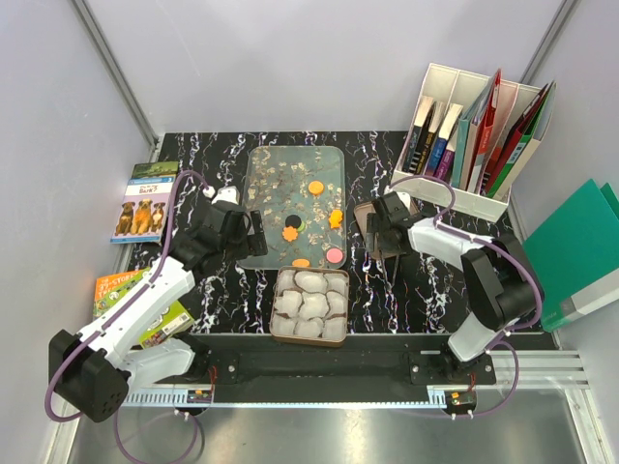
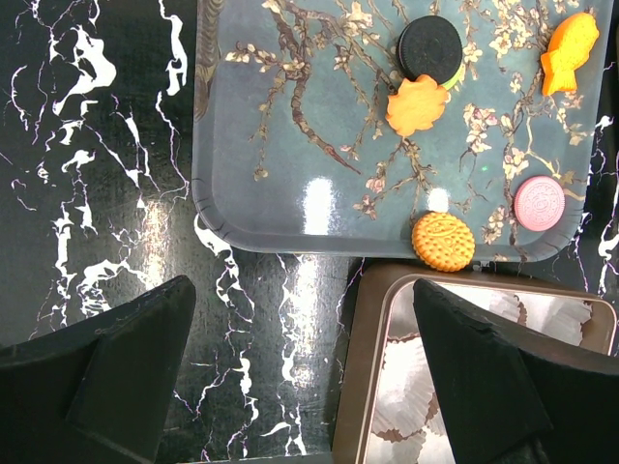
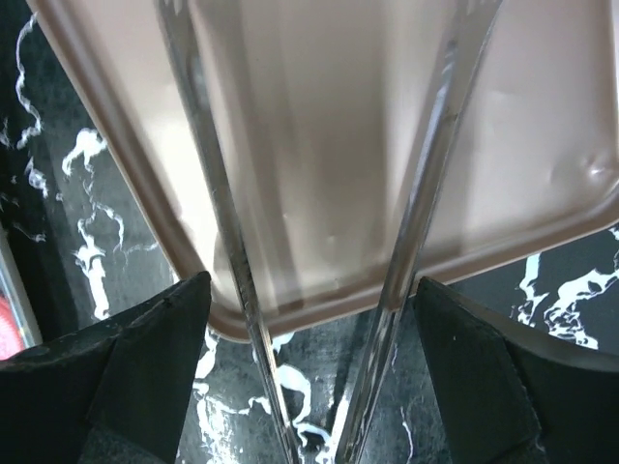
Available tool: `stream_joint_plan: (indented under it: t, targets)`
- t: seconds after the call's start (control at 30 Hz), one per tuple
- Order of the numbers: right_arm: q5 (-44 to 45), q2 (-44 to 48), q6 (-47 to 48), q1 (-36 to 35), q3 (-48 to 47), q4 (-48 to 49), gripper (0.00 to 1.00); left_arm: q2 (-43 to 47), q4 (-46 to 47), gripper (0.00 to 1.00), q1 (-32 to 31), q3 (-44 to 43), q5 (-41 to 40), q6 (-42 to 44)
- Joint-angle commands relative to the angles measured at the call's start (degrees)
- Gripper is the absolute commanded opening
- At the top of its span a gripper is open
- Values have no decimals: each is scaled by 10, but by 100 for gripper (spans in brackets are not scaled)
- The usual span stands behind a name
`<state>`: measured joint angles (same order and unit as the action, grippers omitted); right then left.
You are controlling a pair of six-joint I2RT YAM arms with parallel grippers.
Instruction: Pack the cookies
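Note:
Several cookies lie on the blossom-patterned tray (image 1: 280, 174): a black one (image 2: 430, 46), an orange flower (image 2: 417, 104), an orange fish (image 2: 569, 52), a pink one (image 2: 539, 202) and a round orange one (image 2: 443, 241) at the near rim. Just in front stands a brown tin (image 2: 366, 358) filled with white paper cups (image 1: 309, 302). My left gripper (image 2: 300, 387) is open over the table beside the tin's left wall, with nothing in it. My right gripper (image 3: 309, 377) is open and straddles the two arms of metal tongs (image 3: 227, 242) that lie across the tin's lid (image 3: 542, 145).
A white file holder with books (image 1: 474, 145) stands at the back right. A green folder (image 1: 575, 251) lies off the table's right edge. Several books (image 1: 145, 201) (image 1: 131, 295) lie at the left edge.

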<state>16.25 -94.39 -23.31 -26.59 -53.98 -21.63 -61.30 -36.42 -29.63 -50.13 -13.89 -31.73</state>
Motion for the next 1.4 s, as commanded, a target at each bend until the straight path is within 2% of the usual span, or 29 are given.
stream_joint_plan:
  t: [0.0, 0.5, 0.7, 1.03, 1.37]
  targets:
    - [-25, 2, -17, 19, 7, 31, 91, 3, 9, 98, -3, -17, 11, 4]
    - [-62, -23, -21, 29, 23, 52, 64, -5, 9, 98, -3, -15, 15, 2]
    - [-50, 39, -22, 29, 26, 47, 52, -3, 9, 98, -3, -16, 13, 2]
    - [-64, 162, -27, 23, -38, -22, 51, -1, 9, 98, -2, -20, 17, -1]
    - [-95, 185, -11, 13, -83, -61, 43, 14, 7, 97, -3, -11, 19, -7]
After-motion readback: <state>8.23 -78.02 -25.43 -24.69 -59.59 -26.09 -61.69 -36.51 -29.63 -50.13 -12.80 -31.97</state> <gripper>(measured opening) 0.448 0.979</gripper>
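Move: Between the right hand's open fingers lie the metal tongs, their middle about 1 cm ahead and some 2 cm below, the arms spread over the tan lid. The lid's middle is roughly 7 cm ahead and 4 cm right of that hand, the pink cookie some 12 cm to its left and 1 cm back, the fish cookie about 12 cm left and 8 cm ahead. From the left hand the tongs are about 33 cm right, 6 cm ahead and 14 cm lower. Closing to about half its opening, the right hand settles some 1 cm lower and pinches the tongs' two arms towards each other, then rises about 13 cm with them from the lid, drifting a couple of centimetres left. On the way up the wrist rolls its left side up some 15 degrees and tips the fingers more forward, while they narrow a little further. ##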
